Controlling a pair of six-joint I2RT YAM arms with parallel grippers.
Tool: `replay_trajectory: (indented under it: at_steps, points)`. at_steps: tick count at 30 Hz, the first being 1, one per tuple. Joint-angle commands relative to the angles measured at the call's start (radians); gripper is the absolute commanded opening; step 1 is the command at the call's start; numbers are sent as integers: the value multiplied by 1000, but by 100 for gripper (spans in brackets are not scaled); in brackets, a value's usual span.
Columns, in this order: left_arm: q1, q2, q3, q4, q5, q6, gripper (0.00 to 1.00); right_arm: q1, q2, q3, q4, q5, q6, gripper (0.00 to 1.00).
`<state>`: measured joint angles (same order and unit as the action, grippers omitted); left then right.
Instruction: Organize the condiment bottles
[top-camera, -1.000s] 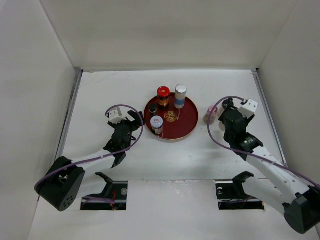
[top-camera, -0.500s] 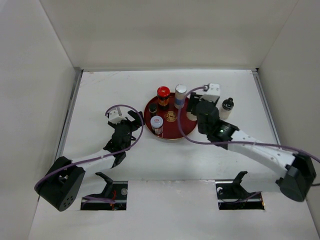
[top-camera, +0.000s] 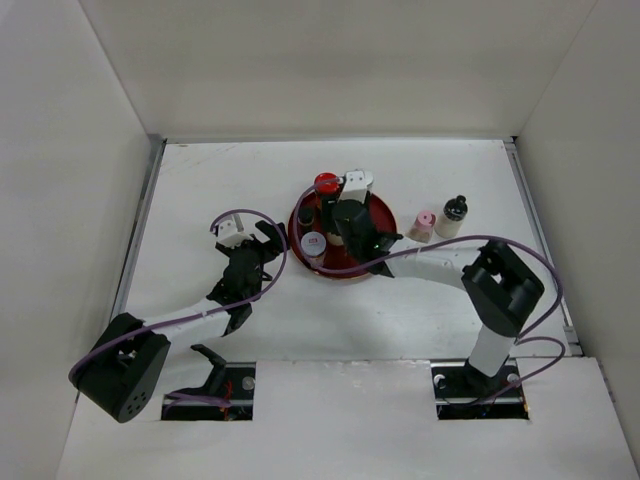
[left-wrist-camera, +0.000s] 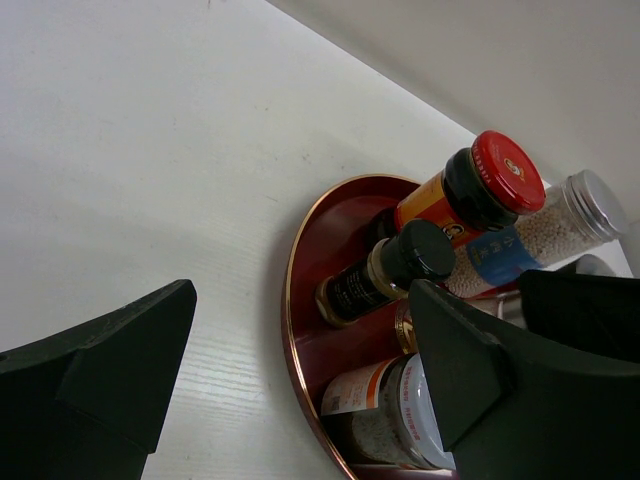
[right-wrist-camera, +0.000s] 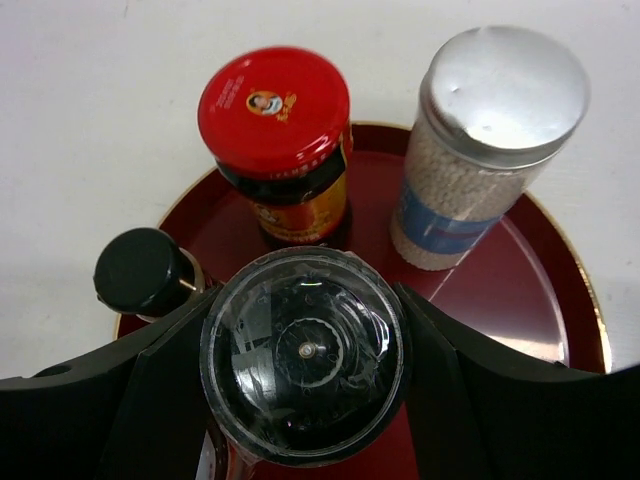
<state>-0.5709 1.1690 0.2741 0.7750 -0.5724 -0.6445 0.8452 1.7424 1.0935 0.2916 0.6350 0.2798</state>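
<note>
A dark-red round tray (top-camera: 385, 240) holds a red-capped jar (top-camera: 326, 183), a small black-capped bottle (top-camera: 306, 214) and a white-lidded jar (top-camera: 314, 243). My right gripper (top-camera: 348, 232) is over the tray, shut on a grinder with a clear domed cap (right-wrist-camera: 303, 355). Behind the grinder stand the red-capped jar (right-wrist-camera: 275, 110), the silver-capped shaker with a blue band (right-wrist-camera: 500, 100) and the black-capped bottle (right-wrist-camera: 143, 270). My left gripper (top-camera: 262, 240) is open and empty left of the tray; its view shows the tray rim (left-wrist-camera: 292, 330) between its fingers (left-wrist-camera: 470, 350).
A pink-capped bottle (top-camera: 423, 224) and a black-capped bottle (top-camera: 453, 215) stand on the table right of the tray. White walls enclose the table on three sides. The right arm stretches across from the right base to the tray.
My right arm has swung left from beside the pink-capped bottle to above the tray, with the grinder in its jaws. The left arm has not moved.
</note>
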Motion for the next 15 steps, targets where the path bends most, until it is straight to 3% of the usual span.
replay_trajectory:
  at_steps: [1,8,13,15]
  points:
    - [6,-20,-10,55,-3,-12,88,5,12,66,156,-11,2,59]
    - [6,-12,-7,55,0,-14,88,1,48,37,165,-8,18,69]
    - [7,-14,-7,55,-1,-14,88,1,-7,13,130,-14,30,98]
    - [7,-14,-7,55,-1,-14,88,-1,-87,-4,103,-18,24,100]
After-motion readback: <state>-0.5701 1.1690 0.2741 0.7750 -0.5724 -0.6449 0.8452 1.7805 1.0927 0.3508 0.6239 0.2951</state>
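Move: The right hand holds the clear-capped bottle just above its spot on the red plate; that spot is straight below the hand, roughly 8 cm down. Around it, counted from the hand, the red-lidded jar stands about 7 cm ahead and 1 cm left, the silver-lidded shaker 7 cm ahead and 6 cm right, the black-capped bottle 2 cm ahead and 7 cm left, and the white-lidded jar 6 cm back and 5 cm left. From the left hand the spot lies some 20 cm right and 3 cm ahead. Down by about 2 cm, nearly straight, the right hand lowers the held bottle onto the plate between the black-capped bottle and the plate's seal, and pauses briefly. Then the fingers spread from their grip to fully open and let go of the bottle, while the hand eases back up about 1.5 cm with its attitude almost unchanged. ##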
